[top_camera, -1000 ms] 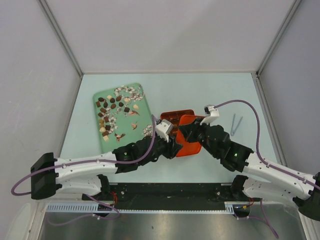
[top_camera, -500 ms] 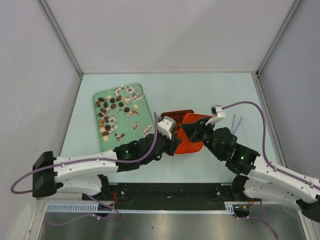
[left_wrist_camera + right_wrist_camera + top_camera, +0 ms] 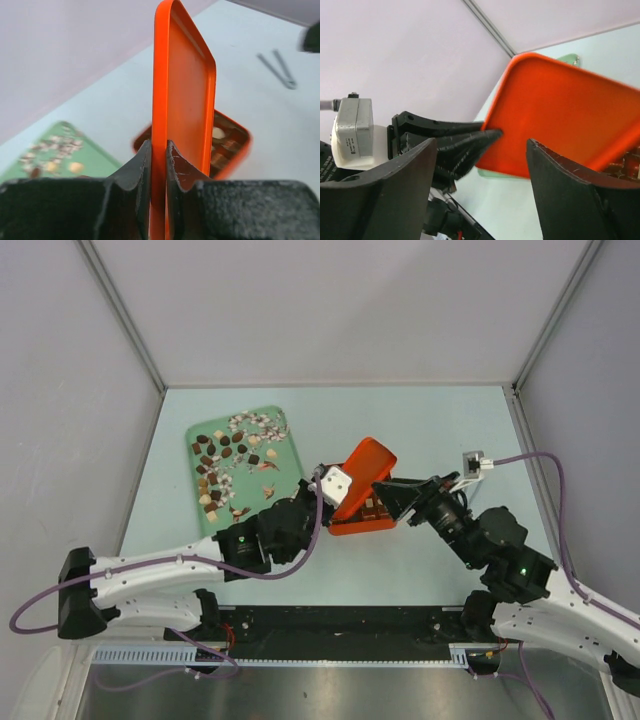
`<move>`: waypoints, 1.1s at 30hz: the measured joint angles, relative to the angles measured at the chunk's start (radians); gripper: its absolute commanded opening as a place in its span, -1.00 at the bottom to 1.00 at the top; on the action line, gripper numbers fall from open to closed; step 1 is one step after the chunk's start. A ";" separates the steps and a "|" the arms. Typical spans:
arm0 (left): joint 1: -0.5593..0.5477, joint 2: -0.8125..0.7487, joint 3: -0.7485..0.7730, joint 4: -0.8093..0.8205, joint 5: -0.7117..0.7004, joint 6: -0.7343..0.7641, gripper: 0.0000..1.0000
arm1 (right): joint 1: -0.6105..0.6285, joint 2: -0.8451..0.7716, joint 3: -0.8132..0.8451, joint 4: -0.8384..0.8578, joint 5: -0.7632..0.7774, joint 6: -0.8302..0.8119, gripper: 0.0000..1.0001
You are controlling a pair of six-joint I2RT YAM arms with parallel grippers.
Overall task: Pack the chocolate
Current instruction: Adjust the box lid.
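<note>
The chocolate (image 3: 220,455) lies as many small brown and cream pieces on a green tray (image 3: 288,445). More pieces fill an orange box (image 3: 365,521), which also shows in the left wrist view as the box (image 3: 231,145). My left gripper (image 3: 343,503) (image 3: 158,146) is shut on the lower edge of the orange lid (image 3: 366,464) (image 3: 185,90). It holds the lid tilted up on edge over the box. My right gripper (image 3: 396,493) (image 3: 481,143) stands open just right of the lid (image 3: 560,115), with nothing between its fingers.
Metal tweezers (image 3: 277,67) lie on the table to the right of the box. Grey walls close in the table at the back and on both sides. Both arms reach in towards the box in the middle.
My right gripper has opened, let go of the lid and drawn back to the right. My left gripper has shut on the lid and raised it higher.
</note>
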 measured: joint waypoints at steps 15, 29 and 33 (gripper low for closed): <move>0.048 -0.076 -0.041 0.237 -0.102 0.552 -0.99 | -0.110 0.006 0.021 -0.120 0.035 0.092 1.00; 0.031 -0.162 -0.231 0.310 -0.058 0.725 -1.00 | -0.386 0.189 0.048 -0.053 -0.131 0.225 0.99; 0.006 -0.187 -0.298 0.363 -0.032 0.789 -1.00 | -0.488 0.227 0.072 -0.050 -0.262 0.263 0.99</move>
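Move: The left hand holds the lid by its near edge; the chocolate box it belongs on lies about 8 cm ahead, 7 cm right and 26 cm below, with the green tray some 15 cm ahead and 27 cm left. From the empty right hand the lid's middle is about 4 cm ahead, 5 cm left and slightly lower, the box 12 cm ahead, 2 cm left and 33 cm down. The left carries the lid up, down and 6 cm left, tilting it; right opens, reaching forward 10 cm. ##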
